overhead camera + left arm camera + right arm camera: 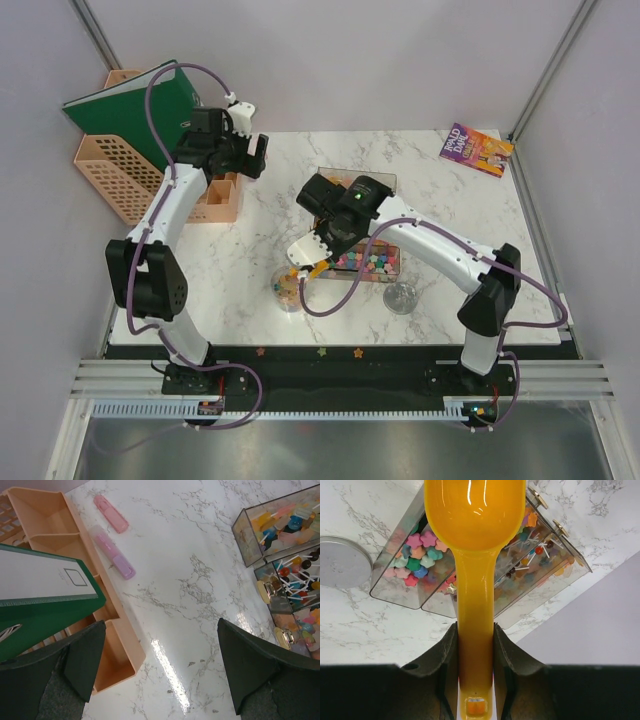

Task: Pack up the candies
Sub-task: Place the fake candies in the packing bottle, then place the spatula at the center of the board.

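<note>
My right gripper (316, 248) is shut on the handle of an orange plastic scoop (301, 271). The scoop's bowl hangs near a clear cup (287, 290) that holds small multicoloured candies (286, 287). In the right wrist view the gripper (476, 647) clamps the scoop handle (476, 630), and the bowl (475, 510) reaches over a clear bin of flower-shaped candies (417, 562). I cannot see any candy in the scoop. My left gripper (250, 155) is open and empty, high over the back left of the table (167, 667).
Clear bins (372, 262) of sweets and lollipops (535, 550) stand mid-table. A round clear lid (400, 297) lies near the front. A peach organiser (120, 170) with a green binder (130, 110) stands back left, with pink highlighters (112, 552) beside it. A book (476, 148) lies back right.
</note>
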`<state>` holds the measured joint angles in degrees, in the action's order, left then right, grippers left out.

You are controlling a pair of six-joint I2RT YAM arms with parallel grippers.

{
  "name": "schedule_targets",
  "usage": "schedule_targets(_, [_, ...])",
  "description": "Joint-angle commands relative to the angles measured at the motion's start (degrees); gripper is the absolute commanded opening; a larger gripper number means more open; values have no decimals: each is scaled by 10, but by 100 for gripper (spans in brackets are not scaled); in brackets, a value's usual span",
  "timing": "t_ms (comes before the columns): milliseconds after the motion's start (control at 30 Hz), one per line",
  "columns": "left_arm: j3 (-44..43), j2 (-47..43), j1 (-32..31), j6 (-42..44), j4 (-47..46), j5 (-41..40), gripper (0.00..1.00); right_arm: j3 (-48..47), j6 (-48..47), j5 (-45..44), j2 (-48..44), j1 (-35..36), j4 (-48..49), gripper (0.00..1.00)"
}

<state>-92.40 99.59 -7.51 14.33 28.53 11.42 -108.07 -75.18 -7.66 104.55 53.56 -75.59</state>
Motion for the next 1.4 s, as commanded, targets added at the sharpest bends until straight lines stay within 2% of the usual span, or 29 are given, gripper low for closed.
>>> schedule_targets(0, [5, -26, 1, -21, -20, -7, 100, -23, 6, -60, 12, 17, -53, 0])
schedule_targets(300, [9, -34, 1, -25, -14, -4, 100, -51, 17, -127, 26, 41, -74, 0])
schedule_targets(467, [12, -48, -3, -7, -10, -46, 100, -43, 53, -127, 14, 23, -62, 0])
schedule_targets(667, [39, -70, -3, 1, -10, -81, 100, -69, 168, -88, 23, -79, -9, 0])
schedule_targets(867, [84, -88, -4, -11, -11, -112, 98, -10, 344, -35, 11, -283, 119, 0])
schedule_targets(967, [104, -93, -4, -14, -10, -126, 99, 27, 409, -1, 4, -364, 183, 0])
schedule_targets(1067, [108, -85, -4, -25, -2, -148, 100, 23, 468, 18, 21, -431, 225, 0])
schedule_targets(1133, [102, -73, -4, -59, 6, -211, 100, 11, 498, 25, 51, -460, 241, 0])
schedule_targets(1233, [88, -55, -4, -75, 39, -221, 100, -6, 549, 35, 90, -505, 246, 0])
schedule_targets(1367, [77, -22, -5, -103, 84, -230, 100, 48, 587, 62, 112, -533, 267, 0])
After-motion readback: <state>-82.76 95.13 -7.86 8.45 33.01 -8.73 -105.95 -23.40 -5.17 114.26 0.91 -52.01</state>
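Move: The right hand holds the yellow scoop with its bowl by the bottle, which stands about 9 cm back and 9 cm left, 13 cm below. The clear table it goes to is some 18 cm ahead, 29 cm right, 17 cm down; the book is about 24 cm ahead, 36 cm right, and the candy boxes 6 cm ahead, 7 cm right. From the empty left hand the clear table is 1 cm ahead, 44 cm right. Right hand swings the held scoop from the bottle 35 cm right and forward, turning clockwise; left retreats leftward and back. ##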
